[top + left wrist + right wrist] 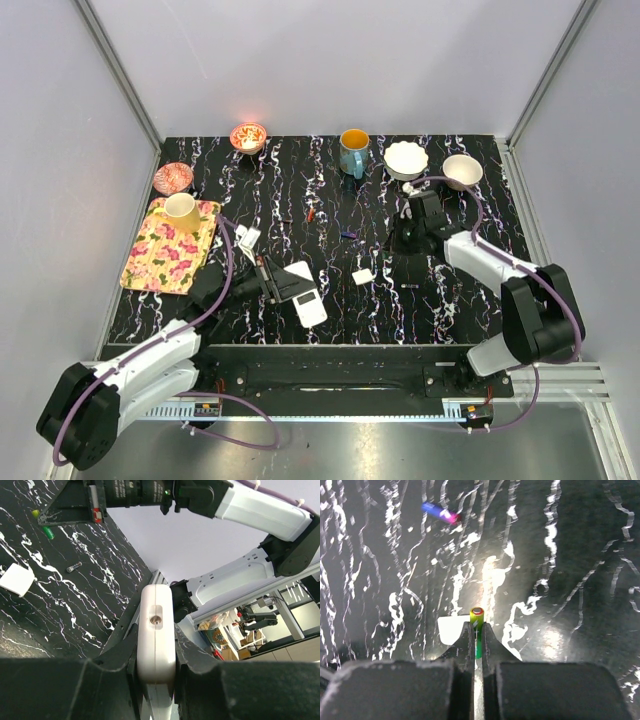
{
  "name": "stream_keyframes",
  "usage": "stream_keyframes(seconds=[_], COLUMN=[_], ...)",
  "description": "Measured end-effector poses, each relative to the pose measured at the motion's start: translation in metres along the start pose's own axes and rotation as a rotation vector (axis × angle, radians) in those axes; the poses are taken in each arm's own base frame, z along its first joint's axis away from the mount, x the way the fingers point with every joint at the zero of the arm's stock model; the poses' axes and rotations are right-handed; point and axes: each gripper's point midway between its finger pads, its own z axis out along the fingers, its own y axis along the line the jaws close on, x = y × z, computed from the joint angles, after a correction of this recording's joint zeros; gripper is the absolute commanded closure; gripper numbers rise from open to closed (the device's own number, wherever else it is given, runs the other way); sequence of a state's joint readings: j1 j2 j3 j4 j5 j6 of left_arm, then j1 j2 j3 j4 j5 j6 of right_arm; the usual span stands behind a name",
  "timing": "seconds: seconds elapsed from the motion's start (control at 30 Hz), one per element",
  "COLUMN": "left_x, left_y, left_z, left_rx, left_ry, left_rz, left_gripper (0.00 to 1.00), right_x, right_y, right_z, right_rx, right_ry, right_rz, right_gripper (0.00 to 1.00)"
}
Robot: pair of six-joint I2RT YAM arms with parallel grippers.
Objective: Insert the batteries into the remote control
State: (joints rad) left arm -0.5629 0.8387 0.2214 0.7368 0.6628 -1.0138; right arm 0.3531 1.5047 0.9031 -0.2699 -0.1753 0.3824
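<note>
The white remote control [311, 308] is held off the table, edge-on, with my left gripper [288, 284] shut on it. In the left wrist view the remote control [157, 600] fills the gap between the fingers of the left gripper [156, 632]. My right gripper [402, 240] hangs over the right middle of the table. It [477, 630] is shut on a green-and-yellow battery [477, 614] that points out past the fingertips. A reddish-orange battery [311, 214], a bluish battery [347, 236] [440, 512] and a dark battery [410, 286] [74, 567] lie loose on the black marbled table.
A small white square cover piece [362, 277] [451, 629] lies between the arms. A floral tray [165, 255] with a yellow cup [181, 210] stands at the left. Along the back edge are a red bowl [173, 177], a lit bowl [248, 136], a blue mug [353, 150] and two white bowls [406, 158].
</note>
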Motion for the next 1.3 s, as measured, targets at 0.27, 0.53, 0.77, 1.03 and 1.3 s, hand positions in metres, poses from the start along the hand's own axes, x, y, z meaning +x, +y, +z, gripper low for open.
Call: stream_keyframes(seconds=[0.27, 0.53, 0.77, 1.03, 1.3], left_x=[0.000, -0.006, -0.009, -0.009, -0.009], left_y=[0.001, 0.001, 0.005, 0.009, 0.011], left_z=[-0.004, -0.006, -0.009, -0.013, -0.016], left_rx=[-0.006, -0.018, -0.044, -0.064, -0.074], left_ry=[-0.023, -0.070, -0.105, -0.129, -0.148], left_rz=[-0.002, 0.005, -0.015, -0.034, -0.037], left_gripper=[1.00, 1.00, 1.00, 1.00, 1.00], right_x=[0.003, -0.008, -0.018, 0.009, 0.003], right_y=[0.017, 0.000, -0.024, -0.047, -0.045], right_z=[0.001, 0.021, 0.024, 0.049, 0.050], right_rx=[-0.061, 0.133, 0.282, 0.417, 0.410], right_ry=[-0.018, -0.045, -0.186, -0.163, -0.185], right_rz=[-0.049, 0.392, 0.772, 1.000, 1.044], right_gripper=[1.00, 1.00, 1.00, 0.84, 0.54])
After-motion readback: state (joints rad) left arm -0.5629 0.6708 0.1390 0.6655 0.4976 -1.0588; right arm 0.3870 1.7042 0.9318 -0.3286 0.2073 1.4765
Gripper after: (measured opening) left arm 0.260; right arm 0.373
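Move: The right hand already holds the green battery. The bare table spot it is taken to lies about 3 cm ahead of this hand, 2 cm right and 7 cm below. At table level, the white cover is some 4 cm back and 4 cm left, the purple battery 6 cm ahead and 8 cm left, and the grey battery 7 cm back and 7 cm right. From the left hand, which holds the remote, the spot is roughly 19 cm ahead, 22 cm right and 20 cm below. Right hand swivels 60 degrees clockwise and lowers the green battery about 6 cm forward-right onto the table, opening. ##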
